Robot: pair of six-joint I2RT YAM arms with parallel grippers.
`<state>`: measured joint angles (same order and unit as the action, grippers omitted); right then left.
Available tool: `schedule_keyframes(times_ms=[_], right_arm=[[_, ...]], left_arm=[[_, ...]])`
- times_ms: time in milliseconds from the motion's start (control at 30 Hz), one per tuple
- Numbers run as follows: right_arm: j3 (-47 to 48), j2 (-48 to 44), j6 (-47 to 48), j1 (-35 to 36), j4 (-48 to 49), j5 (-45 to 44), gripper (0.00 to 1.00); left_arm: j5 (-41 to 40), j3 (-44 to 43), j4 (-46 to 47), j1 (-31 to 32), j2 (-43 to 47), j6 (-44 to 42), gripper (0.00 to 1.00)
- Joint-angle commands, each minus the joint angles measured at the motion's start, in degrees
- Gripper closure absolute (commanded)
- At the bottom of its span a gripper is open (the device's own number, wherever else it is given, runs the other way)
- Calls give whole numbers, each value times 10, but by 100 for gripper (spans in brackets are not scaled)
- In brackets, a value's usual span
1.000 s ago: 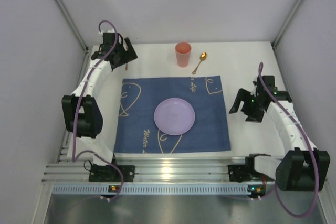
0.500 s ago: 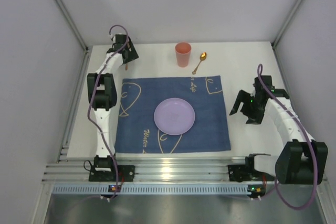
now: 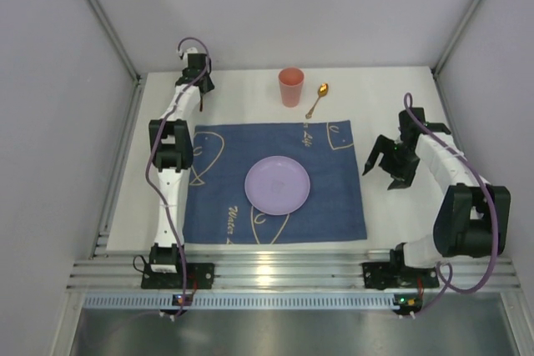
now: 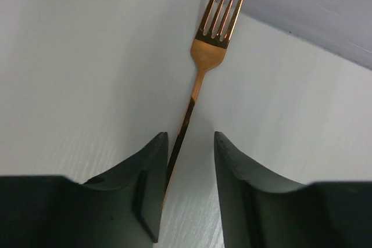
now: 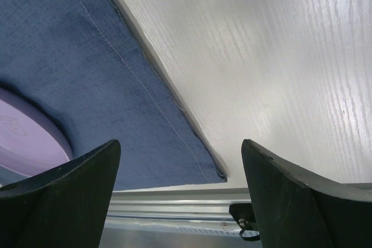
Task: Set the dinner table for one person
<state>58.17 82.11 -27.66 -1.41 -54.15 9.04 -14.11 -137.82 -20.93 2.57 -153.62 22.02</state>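
Note:
A copper fork (image 4: 201, 74) lies on the white dinner table (image 3: 392, 97) at its far left corner, tines toward the grey wall. My left gripper (image 4: 189, 139) is lowered over the handle. The handle runs between the fingers against the left one, with a gap to the right one, so the jaws are half closed and not clamped. From above, the left gripper (image 3: 198, 81) covers the fork. My right gripper (image 3: 383, 173) hovers open and empty past the right edge of the blue placemat (image 3: 217, 206). A lilac plate (image 3: 277, 184) sits in the middle of the mat.
A pink cup (image 3: 290, 87) and a copper spoon (image 3: 318, 98) stand beyond the mat's far edge. Grey walls close in the table on three sides. An aluminium rail (image 3: 275, 271) runs along the near edge. The mat's corner (image 5: 215, 169) and the plate's rim (image 5: 26, 137) show in the right gripper's camera.
The left arm has stretched out toward the far left corner and its jaws have narrowed around the fork handle. The right arm has shifted slightly, its gripper still open.

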Motion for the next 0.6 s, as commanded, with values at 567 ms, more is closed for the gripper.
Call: schedule_keyframes(times_ms=[567], right_arm=[[78,60,24,-3,-5,-3,15]], left_arm=[[18,-54,-119,-12,-25,-51,100]])
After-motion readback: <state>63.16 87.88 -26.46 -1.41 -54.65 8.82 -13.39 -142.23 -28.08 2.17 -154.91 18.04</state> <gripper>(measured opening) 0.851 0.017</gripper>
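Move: The fork lies lengthwise between my left hand's half-open fingers, its middle about 1 cm to the left, level with the hand and some 1 cm below. The cup stands about 33 cm to the right and 3 cm back; the plate on the mat is roughly 34 cm back and 27 cm right. From my right hand the fork is some 42 cm ahead, 57 cm left and 5 cm below. I shut my left fingers from half open and pinch the fork by its handle, drawing that hand back only about 1 cm, low over the table, while the fingers tip some 5 degrees further down. My right hand, empty and open, eases about 2 cm forward beside the mat. ##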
